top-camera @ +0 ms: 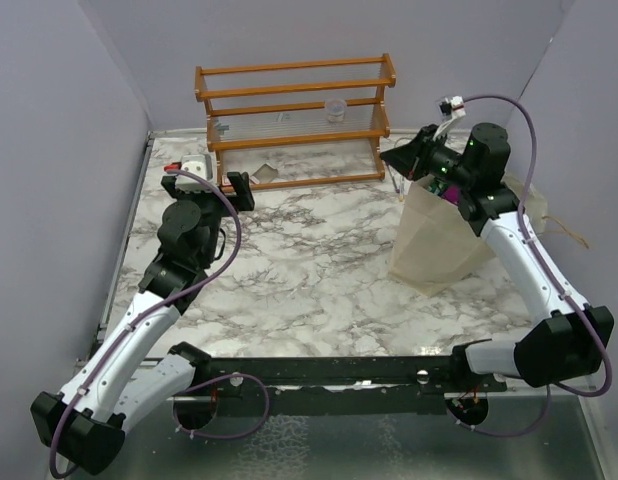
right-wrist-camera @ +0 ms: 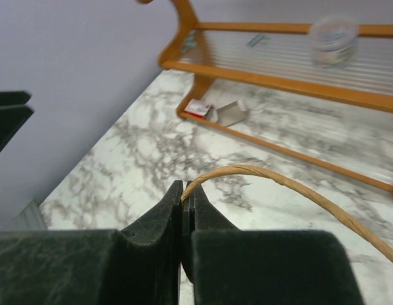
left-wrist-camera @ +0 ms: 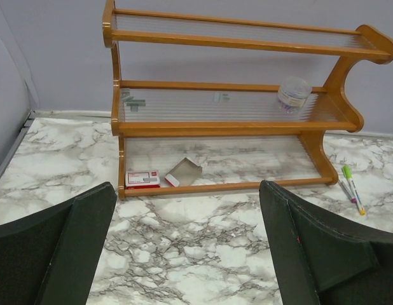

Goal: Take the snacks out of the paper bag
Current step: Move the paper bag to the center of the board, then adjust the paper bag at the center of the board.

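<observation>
The cream paper bag [top-camera: 437, 243] stands at the right side of the marble table, under my right arm. A bit of purple snack packet [top-camera: 451, 194] shows at its open top; the other snacks are hidden. My right gripper [top-camera: 406, 157] hangs above the bag's far left corner. In the right wrist view the right gripper [right-wrist-camera: 187, 190] is shut on the bag's thin tan loop handle [right-wrist-camera: 292, 187], which arcs away to the right. My left gripper [top-camera: 209, 186] is open over the left of the table, far from the bag; in the left wrist view the left gripper [left-wrist-camera: 187, 241] has only marble between its fingers.
A wooden slatted rack [top-camera: 294, 120] stands against the back wall, holding a clear cup [left-wrist-camera: 293, 94], with a small red-white box [left-wrist-camera: 143, 179] and a flat packet [left-wrist-camera: 183, 171] on its lowest shelf. Pens [left-wrist-camera: 352, 187] lie right of the rack. Grey walls close in both sides.
</observation>
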Available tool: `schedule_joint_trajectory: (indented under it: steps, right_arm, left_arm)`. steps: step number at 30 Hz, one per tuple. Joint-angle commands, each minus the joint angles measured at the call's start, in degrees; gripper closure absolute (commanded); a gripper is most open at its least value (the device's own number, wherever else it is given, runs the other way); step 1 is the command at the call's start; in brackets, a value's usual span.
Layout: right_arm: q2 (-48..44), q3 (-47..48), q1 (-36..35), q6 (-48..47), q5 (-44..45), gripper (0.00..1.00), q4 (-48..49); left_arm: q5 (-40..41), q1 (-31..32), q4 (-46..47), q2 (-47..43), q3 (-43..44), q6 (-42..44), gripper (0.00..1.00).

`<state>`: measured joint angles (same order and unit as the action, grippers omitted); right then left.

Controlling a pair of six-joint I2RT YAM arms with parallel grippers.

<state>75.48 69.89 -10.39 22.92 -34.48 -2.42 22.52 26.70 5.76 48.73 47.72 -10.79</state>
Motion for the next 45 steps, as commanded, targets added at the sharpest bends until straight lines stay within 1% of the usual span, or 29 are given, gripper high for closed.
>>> schedule_joint_trajectory:
  steps: [1, 5, 8, 12, 16, 19, 23, 26, 27, 28, 30, 32, 33, 37, 41, 42, 43, 45]
  right_arm:
    - [-0.9, -1.3, -7.0, 1.9, -7.9, 0.98, 0.7]
    - [0.1, -1.0, -14.6, 2.7, -5.6, 0.98, 2.6]
    - [2.5, -0.4, -18.2, 4.4, -5.5, 0.97, 5.8]
    - [7.5, 2.9, -22.2, 5.5, -5.4, 0.95, 7.6]
    - [11.0, 6.5, -24.7, 6.7, -5.6, 0.88, 8.0]
    - [11.0, 7.2, -25.0, 5.9, -5.2, 0.83, 6.7]
    - [8.1, 6.7, -25.0, 1.8, 0.4, 0.74, 1.8]
    - [4.8, 6.6, -24.9, -2.9, 7.2, 0.6, -3.5]
    - [3.4, 6.4, -25.0, -4.5, 10.3, 0.54, -5.2]
    - [2.0, 6.0, -24.9, -5.9, 13.1, 0.45, -6.6]
    - [-1.2, 5.0, -24.9, -8.7, 19.6, 0.36, -9.1]
    - [-4.3, 3.8, -24.9, -12.1, 25.7, 0.22, -11.4]
    - [-5.7, 3.3, -24.9, -12.9, 28.7, 0.19, -12.8]
    - [-10.7, 1.0, -24.9, -17.9, 40.1, 0.11, -17.7]
    - [-16.1, -1.5, -24.9, -19.7, 53.1, 0.05, -19.7]
    - [-17.3, -2.0, -24.9, -19.7, 57.4, 0.01, -19.7]
    - [-18.3, -2.5, -24.9, -19.3, 61.9, 0.0, -19.5]
    - [-19.9, -3.1, -24.9, -18.6, 74.1, 0.01, -19.5]
  left_arm:
    - [0.2, 0.2, 1.6, 0.6, -0.3, -0.7, 0.01]
    - [-0.1, 0.2, 1.3, 1.3, -0.3, -1.1, 0.01]
    - [-0.3, 0.2, 0.9, 1.8, 0.1, -1.2, 0.01]
    - [0.4, 0.2, -0.3, 2.3, 0.8, -1.0, 0.02]
    - [0.8, 0.1, -0.7, 2.3, 0.8, -1.0, 0.02]
    - [0.8, 0.1, -0.8, 2.5, 1.0, -1.0, 0.02]
    - [0.4, 0.1, -1.1, 2.7, 1.2, -1.0, 0.02]
    - [0.2, 0.1, -1.3, 2.5, 1.4, -1.1, 0.02]
    - [0.0, 0.1, -1.4, 2.4, 1.4, -1.1, 0.02]
    - [0.0, 0.1, -1.4, 2.3, 1.5, -1.2, 0.02]
    - [0.1, 0.1, -1.5, 2.1, 1.6, -1.1, 0.02]
    - [0.2, 0.1, -1.5, 1.8, 1.6, -1.0, 0.02]
    - [0.2, 0.1, -1.5, 1.7, 1.6, -1.0, 0.02]
    - [0.1, 0.1, -1.5, 1.6, 1.6, -1.0, 0.02]
    - [-0.4, 0.2, -1.5, 1.7, 1.7, -1.2, 0.02]
    - [-0.6, 0.1, -1.5, 1.7, 1.7, -1.3, 0.02]
    - [-0.7, 0.1, -1.6, 1.8, 1.8, -1.4, 0.02]
    - [-0.9, 0.1, -1.8, 1.7, 2.0, -1.4, 0.02]
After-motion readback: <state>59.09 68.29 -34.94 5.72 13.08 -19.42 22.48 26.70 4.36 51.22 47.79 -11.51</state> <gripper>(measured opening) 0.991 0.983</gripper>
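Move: The right hand already has the paper bag's handle pinched in its shut fingers; the board's centre lies about 13 cm to its left, 3 cm back and some 34 cm below. The bag's body stands about 14 cm to this hand's right and 6 cm back, its middle about 18 cm lower. The rack is some 20 cm ahead and 15 cm left, the pens 18 cm ahead and 8 cm right. From the left hand, the board's centre is some 16 cm right and 2 cm ahead. Keeping its pinch on the handle, the right hand pulls leftward about 17 cm and back some 8 cm, sinking slightly and turning counter-clockwise, to draw the paper bag towards the board's centre. Its fingers then spread wide and let go of the handle, and the hand rises about 5 cm before easing down a little, swinging back right about 18 cm and turning clockwise some 45 degrees with its left side dipping, to finish open at the bag's mouth. ##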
